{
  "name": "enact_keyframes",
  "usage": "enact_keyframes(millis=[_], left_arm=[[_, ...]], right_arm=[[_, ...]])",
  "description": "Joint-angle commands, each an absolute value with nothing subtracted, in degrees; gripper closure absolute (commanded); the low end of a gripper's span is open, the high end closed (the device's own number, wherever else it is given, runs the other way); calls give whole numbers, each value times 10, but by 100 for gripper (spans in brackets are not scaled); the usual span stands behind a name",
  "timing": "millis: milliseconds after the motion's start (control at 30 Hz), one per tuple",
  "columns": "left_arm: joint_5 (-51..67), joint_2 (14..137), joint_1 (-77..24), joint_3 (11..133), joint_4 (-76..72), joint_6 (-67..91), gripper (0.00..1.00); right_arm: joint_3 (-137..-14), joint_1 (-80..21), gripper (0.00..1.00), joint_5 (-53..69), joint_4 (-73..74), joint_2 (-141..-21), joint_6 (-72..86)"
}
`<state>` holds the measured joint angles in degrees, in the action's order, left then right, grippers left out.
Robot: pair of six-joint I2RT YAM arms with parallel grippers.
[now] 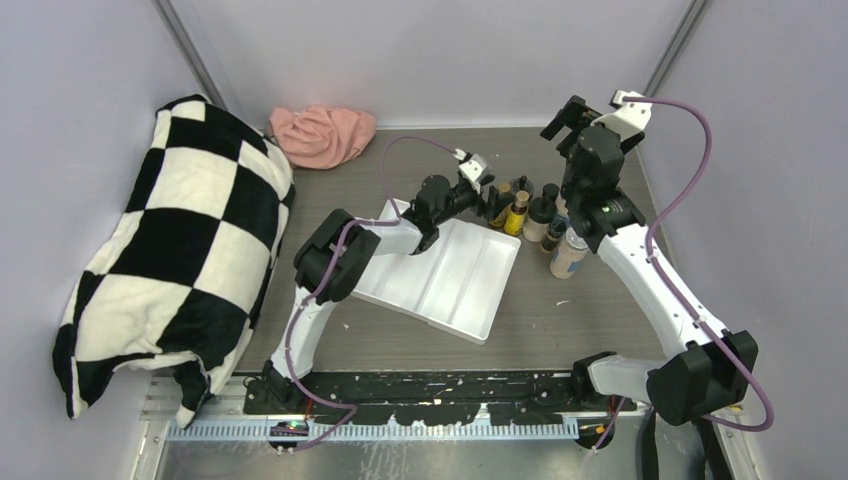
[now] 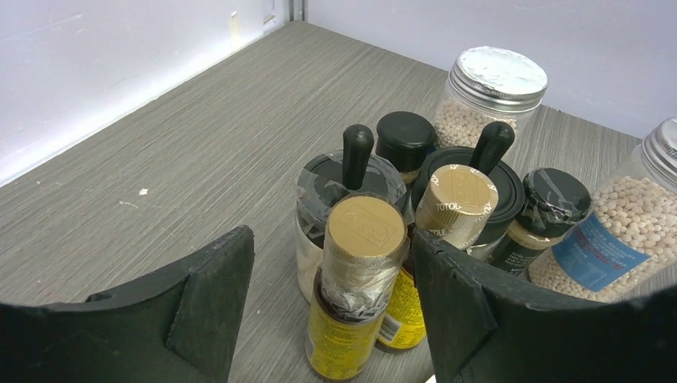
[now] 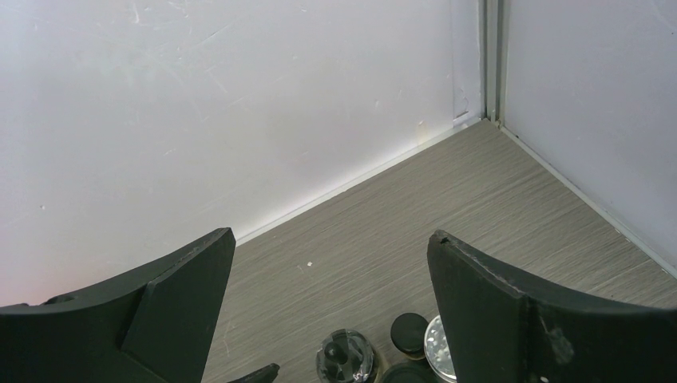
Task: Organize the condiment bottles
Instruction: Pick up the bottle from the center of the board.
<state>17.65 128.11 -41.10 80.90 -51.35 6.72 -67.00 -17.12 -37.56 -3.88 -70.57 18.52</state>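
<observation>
The condiment bottles (image 1: 540,218) stand bunched together on the table, right of the white tray (image 1: 450,275). My left gripper (image 2: 329,259) is open and straddles the nearest slim yellow bottle (image 2: 345,331) with its gold-brown cap. The right finger (image 2: 467,307) sits close between it and a second yellow bottle (image 2: 457,201); the left finger stands well apart. Behind are two black-lidded jars (image 2: 345,185), two tiny dark bottles (image 2: 405,140) and two silver-lidded shakers (image 2: 493,86). My right gripper (image 1: 568,112) is open and raised behind the cluster, and its view (image 3: 331,255) shows only bottle tops (image 3: 348,357) at the lower edge.
A black-and-white checked cushion (image 1: 170,250) fills the left side. A pink cloth (image 1: 322,135) lies at the back by the wall. The right wall runs close beside the bottles and the right arm (image 1: 650,270).
</observation>
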Motion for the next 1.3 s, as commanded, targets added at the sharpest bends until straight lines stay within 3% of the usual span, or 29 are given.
enact_keyframes(millis=[0, 200, 400, 567, 800, 900, 1267], left_arm=[[189, 1284, -407, 835, -525, 74, 27], [192, 1290, -407, 844, -519, 76, 29], [191, 1294, -407, 846, -517, 80, 40], [190, 1295, -408, 846, -515, 81, 64], [187, 1293, -407, 841, -516, 81, 84], [186, 1291, -408, 839, -517, 82, 99], [163, 1279, -410, 811, -543, 82, 100]], right_arm=[[-698, -170, 4, -379, -62, -706, 181], [-699, -170, 4, -379, -62, -707, 181], [-700, -170, 5, -380, -62, -707, 178], [-700, -170, 6, -380, -62, -709, 178], [-699, -170, 7, -377, -60, -711, 181], [-698, -170, 7, -378, -59, -710, 181], [-697, -170, 7, -376, -55, -706, 186]])
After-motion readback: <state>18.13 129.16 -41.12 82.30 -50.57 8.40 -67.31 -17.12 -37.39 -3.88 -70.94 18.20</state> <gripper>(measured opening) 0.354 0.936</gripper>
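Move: The bottle, the yellow-labelled one with a gold cap, already stands between the left hand's open fingers, level ahead, about 1 cm to the right, its middle some 4 cm below. From that hand a second yellow bottle is 2 cm back and 5 right, the spoon jar 2 ahead and 6 right, the white tray's middle 11 back and 13 left. From the right hand the bottle lies roughly 2 cm back, 7 left and 25 below. Around the bottle's cap and neck the left fingers close, from about three quarters open to a third, and pinch it between both pads. Beforehand the left hand edges barely half a centimetre right towards the bottle and a touch down, then stays put with the wrist steady while the fingers shut and keep their hold. ##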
